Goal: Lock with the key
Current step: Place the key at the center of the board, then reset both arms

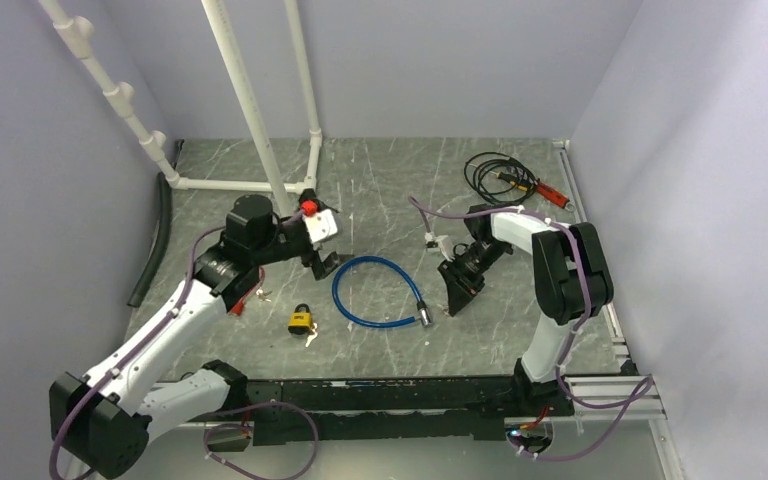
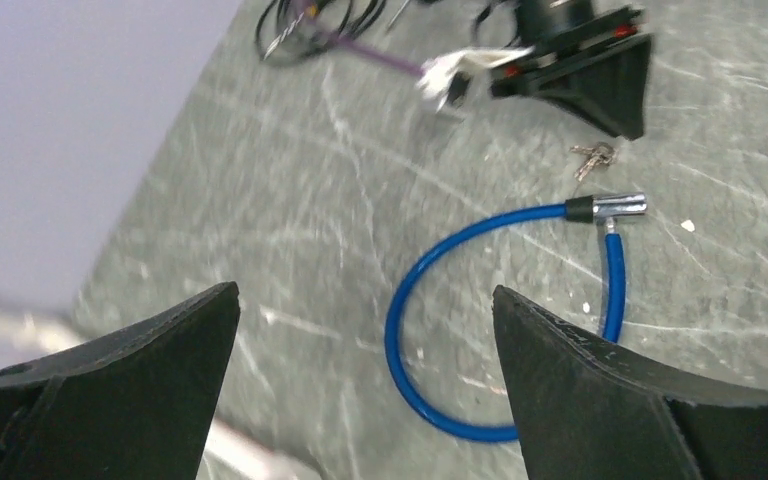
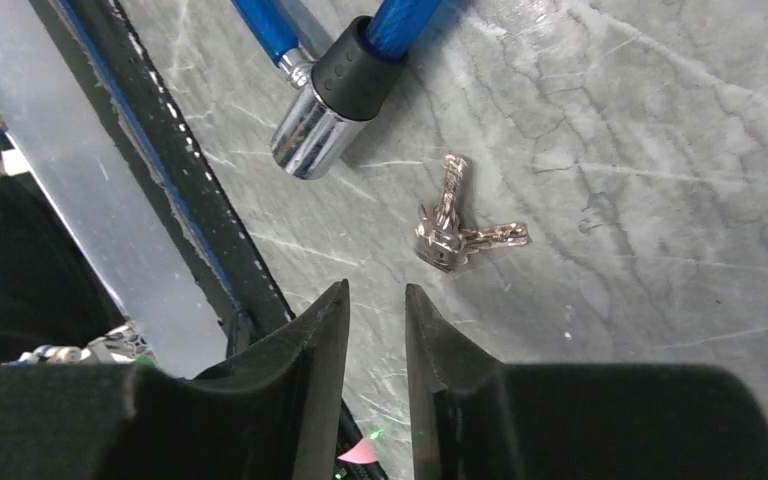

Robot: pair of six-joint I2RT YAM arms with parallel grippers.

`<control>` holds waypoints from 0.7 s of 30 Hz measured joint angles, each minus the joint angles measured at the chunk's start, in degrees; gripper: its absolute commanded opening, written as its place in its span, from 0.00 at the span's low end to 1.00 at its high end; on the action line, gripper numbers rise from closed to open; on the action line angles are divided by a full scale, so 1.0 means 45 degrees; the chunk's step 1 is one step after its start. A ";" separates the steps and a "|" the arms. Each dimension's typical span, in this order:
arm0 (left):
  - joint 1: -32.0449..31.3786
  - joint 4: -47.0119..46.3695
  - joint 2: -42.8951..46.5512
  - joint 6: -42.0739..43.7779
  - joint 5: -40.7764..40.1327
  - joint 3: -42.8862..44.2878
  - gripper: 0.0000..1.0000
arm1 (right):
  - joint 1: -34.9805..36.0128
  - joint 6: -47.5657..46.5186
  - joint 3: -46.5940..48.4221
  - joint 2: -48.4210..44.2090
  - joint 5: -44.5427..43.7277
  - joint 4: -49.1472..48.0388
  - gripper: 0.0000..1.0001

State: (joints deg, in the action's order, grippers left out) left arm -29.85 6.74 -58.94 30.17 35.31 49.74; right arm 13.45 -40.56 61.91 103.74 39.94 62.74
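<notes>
A blue cable lock (image 1: 338, 295) lies in a loop mid-table, its chrome head (image 1: 423, 316) at the loop's right end. In the right wrist view, a small bunch of keys (image 3: 455, 235) lies flat on the table just past the head (image 3: 315, 135). My right gripper (image 3: 376, 290) hovers just short of the keys, its jaws a narrow gap apart with nothing between them. My left gripper (image 2: 365, 292) stands wide open and empty above the loop's left side (image 2: 388, 345). From the left wrist the keys (image 2: 592, 157) and the head (image 2: 615, 207) show beside the right gripper (image 1: 457, 300).
A yellow padlock (image 1: 301, 319) with its own keys lies left of the loop. A black coiled cable (image 1: 495, 172) and a red tool (image 1: 552, 193) sit at the back right. White pipe framing (image 1: 250, 110) and a black hose (image 1: 155, 240) stand left. A black rail (image 1: 380, 395) borders the near edge.
</notes>
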 measured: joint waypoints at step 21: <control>0.9345 1.0278 -0.2229 -0.7543 -0.2565 0.4449 0.99 | -0.3900 0.2239 0.0627 -0.4794 0.0024 -0.2725 1.00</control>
State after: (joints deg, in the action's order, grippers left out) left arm 12.21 52.99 -68.97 -3.77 23.77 69.76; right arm -4.10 -30.48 64.73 82.17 40.05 50.48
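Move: The keys already lie on the board just beyond the right fingertips, about 1 cm left of that hand, level fore and aft and some 2 cm below. At the same height, the cable lock's cylinder is about 6 cm left and 1 cm back, and the middle of its blue loop some 18 cm left and 4 cm ahead. From the left hand the keys lie roughly 23 cm right, 7 cm back and 24 cm below. Opening wide, the right hand leaves the keys forward, up and right, about 15 cm; left swings 23 cm left. ##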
